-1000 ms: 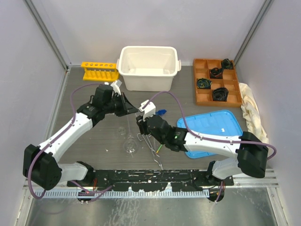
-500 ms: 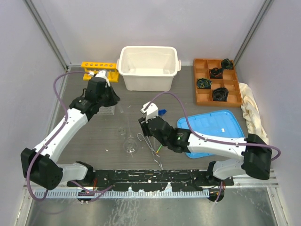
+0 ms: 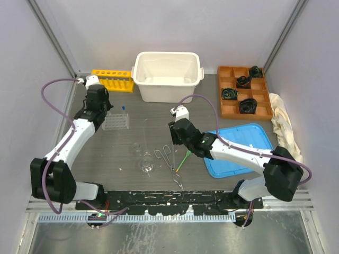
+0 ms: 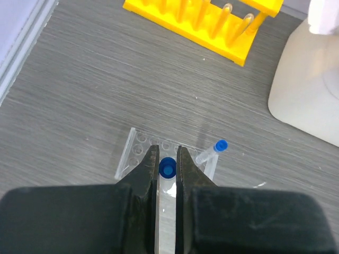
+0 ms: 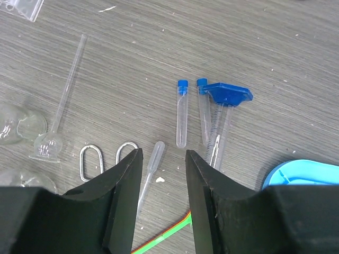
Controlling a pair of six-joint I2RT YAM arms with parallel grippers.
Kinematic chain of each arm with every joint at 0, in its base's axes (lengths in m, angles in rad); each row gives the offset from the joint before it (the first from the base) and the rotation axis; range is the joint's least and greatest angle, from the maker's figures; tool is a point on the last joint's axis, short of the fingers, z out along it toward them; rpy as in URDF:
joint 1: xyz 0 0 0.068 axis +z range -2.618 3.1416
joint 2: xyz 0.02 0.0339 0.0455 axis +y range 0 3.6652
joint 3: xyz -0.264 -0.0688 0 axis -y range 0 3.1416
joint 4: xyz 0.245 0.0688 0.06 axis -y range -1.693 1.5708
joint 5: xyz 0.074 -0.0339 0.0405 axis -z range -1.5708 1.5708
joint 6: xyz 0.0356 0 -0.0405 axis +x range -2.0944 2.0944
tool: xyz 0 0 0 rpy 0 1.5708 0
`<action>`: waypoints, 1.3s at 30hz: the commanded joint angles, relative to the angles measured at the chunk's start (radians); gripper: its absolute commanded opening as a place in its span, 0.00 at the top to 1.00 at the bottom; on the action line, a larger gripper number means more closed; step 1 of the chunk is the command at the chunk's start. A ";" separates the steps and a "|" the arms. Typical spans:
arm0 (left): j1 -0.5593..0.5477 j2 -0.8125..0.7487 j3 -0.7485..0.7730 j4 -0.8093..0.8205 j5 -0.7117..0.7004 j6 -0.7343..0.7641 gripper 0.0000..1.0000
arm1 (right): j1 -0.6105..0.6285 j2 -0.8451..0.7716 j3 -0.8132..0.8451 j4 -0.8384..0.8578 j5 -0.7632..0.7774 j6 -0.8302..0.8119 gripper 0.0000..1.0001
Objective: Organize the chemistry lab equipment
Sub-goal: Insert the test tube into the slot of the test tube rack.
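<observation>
In the left wrist view my left gripper (image 4: 167,152) is shut on a blue-capped test tube (image 4: 168,169), held upright just over the clear plastic rack (image 4: 133,154). A second capped tube (image 4: 212,151) leans in that rack. From above, the left gripper (image 3: 98,109) hangs by the rack (image 3: 115,123). My right gripper (image 5: 163,154) is open and empty above the table. Below it lie a pipette (image 5: 151,165), two capped tubes (image 5: 181,114), the blue-based cylinder (image 5: 226,94), the tongs' loops (image 5: 90,162) and the green spatula (image 5: 165,238). Glass flasks (image 5: 11,126) sit at the left.
The yellow rack (image 3: 111,79) and a white bin (image 3: 168,75) stand at the back. An orange compartment tray (image 3: 232,108) with black objects and a cream cloth (image 3: 283,123) are at the right. A blue tray (image 3: 239,144) lies under the right arm. The tongs (image 3: 167,159) and flasks (image 3: 146,163) lie mid-table.
My left arm has swung from the table's middle back and left to the clear rack, still carrying the tube. The right gripper has moved down and to the right, jaws still apart.
</observation>
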 commanded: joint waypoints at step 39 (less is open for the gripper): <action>-0.029 0.321 -0.014 0.423 0.047 0.025 1.00 | -0.189 0.136 0.076 0.071 -0.309 -0.018 0.60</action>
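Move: The left gripper already holds a blue-capped test tube; the clear test tube rack's middle lies about 6 cm ahead of it, 1 cm left and 18 cm below. The tube already standing there is some 9 cm ahead and 4 cm right; the yellow rack is about 23 cm ahead and 2 cm left. For the open, empty right gripper, a loose test tube lies about 5 cm straight ahead, 13 cm below, the blue-footed cylinder 5 cm to the right of that tube. Lower the left gripper about 8 cm to the right-hand part of the clear rack, easing forward some 6 cm and 3 cm right, fast at first, then with small corrections; keep the pinch on the tube's blue cap. Meanwhile sink the open right gripper about 4 cm and slightly forward towards the loose tubes, tipping its fingers down about 10 degrees. ##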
